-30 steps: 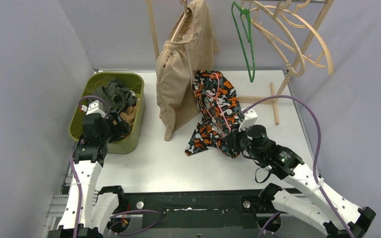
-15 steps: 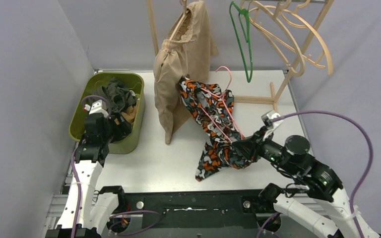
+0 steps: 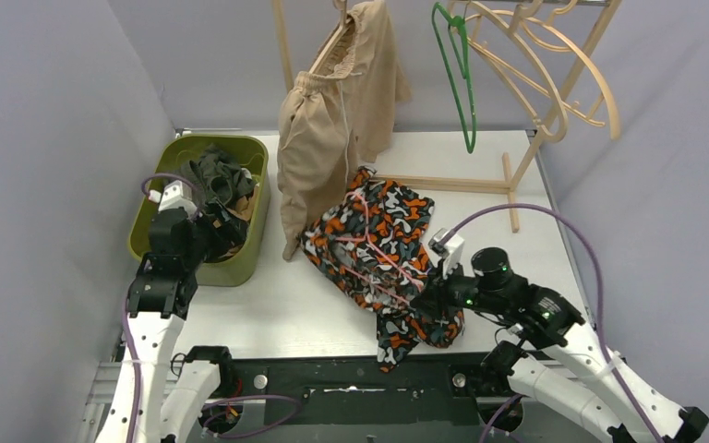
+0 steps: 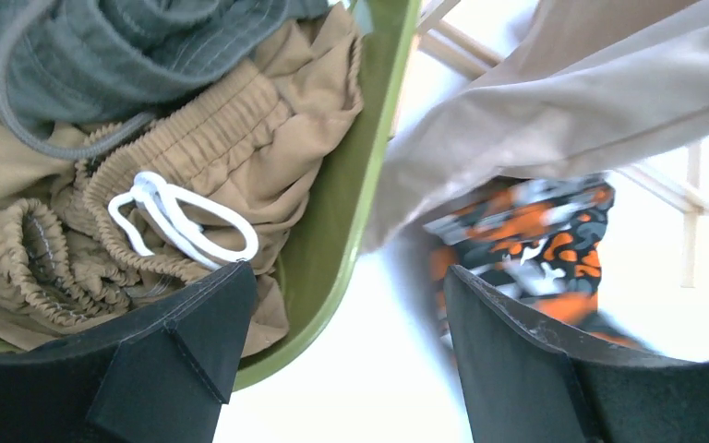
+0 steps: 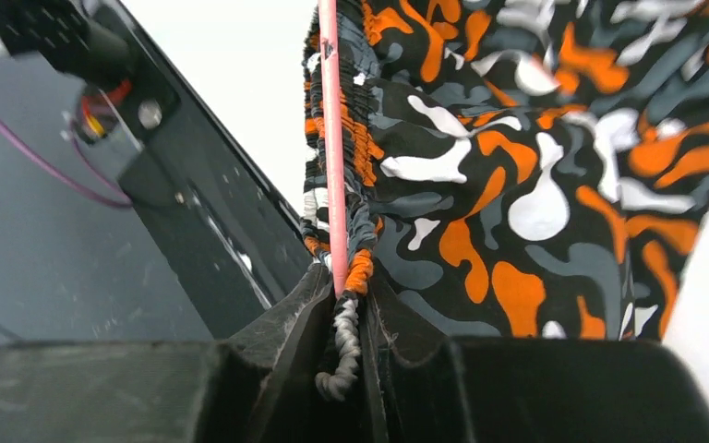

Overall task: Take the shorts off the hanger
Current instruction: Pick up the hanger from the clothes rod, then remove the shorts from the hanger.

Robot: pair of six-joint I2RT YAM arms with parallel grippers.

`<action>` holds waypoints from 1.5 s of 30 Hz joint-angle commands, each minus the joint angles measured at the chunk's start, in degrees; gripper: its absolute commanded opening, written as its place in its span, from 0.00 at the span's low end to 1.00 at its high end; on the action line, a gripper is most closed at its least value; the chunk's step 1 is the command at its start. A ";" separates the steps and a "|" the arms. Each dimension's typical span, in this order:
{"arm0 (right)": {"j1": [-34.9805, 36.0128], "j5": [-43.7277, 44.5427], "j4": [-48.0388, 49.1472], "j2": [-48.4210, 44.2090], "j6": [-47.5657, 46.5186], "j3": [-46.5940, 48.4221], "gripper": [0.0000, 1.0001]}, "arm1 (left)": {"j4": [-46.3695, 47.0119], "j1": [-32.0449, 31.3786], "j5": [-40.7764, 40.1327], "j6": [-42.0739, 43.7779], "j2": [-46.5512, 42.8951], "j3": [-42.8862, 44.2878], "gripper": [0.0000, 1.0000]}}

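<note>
The orange-black-grey camouflage shorts [image 3: 374, 245] are held up over the table, still threaded on a thin pink hanger [image 5: 330, 138]. My right gripper [image 3: 432, 293] is at their near right end, shut on the gathered waistband and the hanger wire together [image 5: 346, 305]. Beige shorts [image 3: 332, 129] hang from a wooden hanger at the back. My left gripper [image 3: 205, 235] hovers open over the right rim of the green bin [image 3: 162, 166], nothing between its fingers [image 4: 351, 323]. In the bin lie brown shorts [image 4: 240, 138] and dark olive shorts [image 4: 129, 46].
A wooden rack [image 3: 554, 74] with several bare wooden hangers and a green hanger [image 3: 457, 74] stands at the back right; its base rail [image 3: 462, 185] lies on the table. Grey walls close in both sides.
My right arm has pulled the camouflage shorts and pink hanger down off the rack area toward the near edge; they are still held up above the table. The beige shorts swung slightly. Left arm barely moved.
</note>
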 commanded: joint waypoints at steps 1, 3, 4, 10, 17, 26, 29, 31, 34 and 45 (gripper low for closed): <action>0.37 -4.01 5.83 -0.36 -1.05 -2.42 0.00 | -1.59 -0.48 4.34 -0.32 -1.54 5.28 0.74; 0.37 -3.45 6.11 -0.72 -2.41 -2.32 0.00 | -1.22 -0.68 8.90 0.24 -1.70 4.48 0.72; 0.39 -3.41 6.28 -0.83 -2.98 -2.18 0.00 | -1.30 -0.97 11.43 0.67 -1.39 4.32 0.68; 0.37 -3.73 8.60 -0.31 -4.11 -2.94 0.00 | -1.54 -9.06 13.19 1.03 -1.60 5.12 0.64; 0.37 -3.19 8.61 2.64 -3.52 -2.49 0.00 | -0.06 -23.56 4.37 -1.82 2.95 5.20 0.64; 0.37 -2.04 8.48 2.02 0.29 -2.30 0.00 | 5.97 -40.87 -12.67 -9.68 8.21 5.09 0.65; 0.38 -2.47 8.43 2.01 0.90 -2.30 0.00 | 7.91 -41.92 -13.70 -10.73 10.10 4.97 0.66; 0.40 -2.62 7.89 2.30 1.09 -1.91 0.00 | 7.14 -42.66 -15.60 -11.44 11.37 6.18 0.65; 0.38 -4.55 7.25 3.18 2.57 -0.81 0.00 | 5.42 -42.89 -18.50 -11.56 12.24 7.71 0.66; 0.37 -7.91 6.61 6.10 4.81 0.71 0.00 | 3.34 -42.87 -23.41 -11.43 17.45 8.88 0.46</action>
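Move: From my left hand, empty over the green basket's right side, the left end of the pink hanger, inside the camouflage shorts' waistband, lies about 20 cm to the right, 4 cm back and some 7 cm lower. The beige shorts' hanging leg is about 15 cm right and 6 cm ahead; the basket's middle is 8 cm left, 4 cm ahead and well below. From my right hand, which grips the hanger's other end, that left end is roughly 20 cm left and 10 cm ahead. My left hand lifts briefly clear of the basket, then swings about 17 cm right, drawing back 6 cm while it turns some 30 degrees clockwise, and finally eases 4 cm forward and turns partly back, towards the hanger's left end; its fingers narrow to about half open. My right hand keeps pinching the hanger and waistband, sinks a few centimetres at first, then creeps up and left. ##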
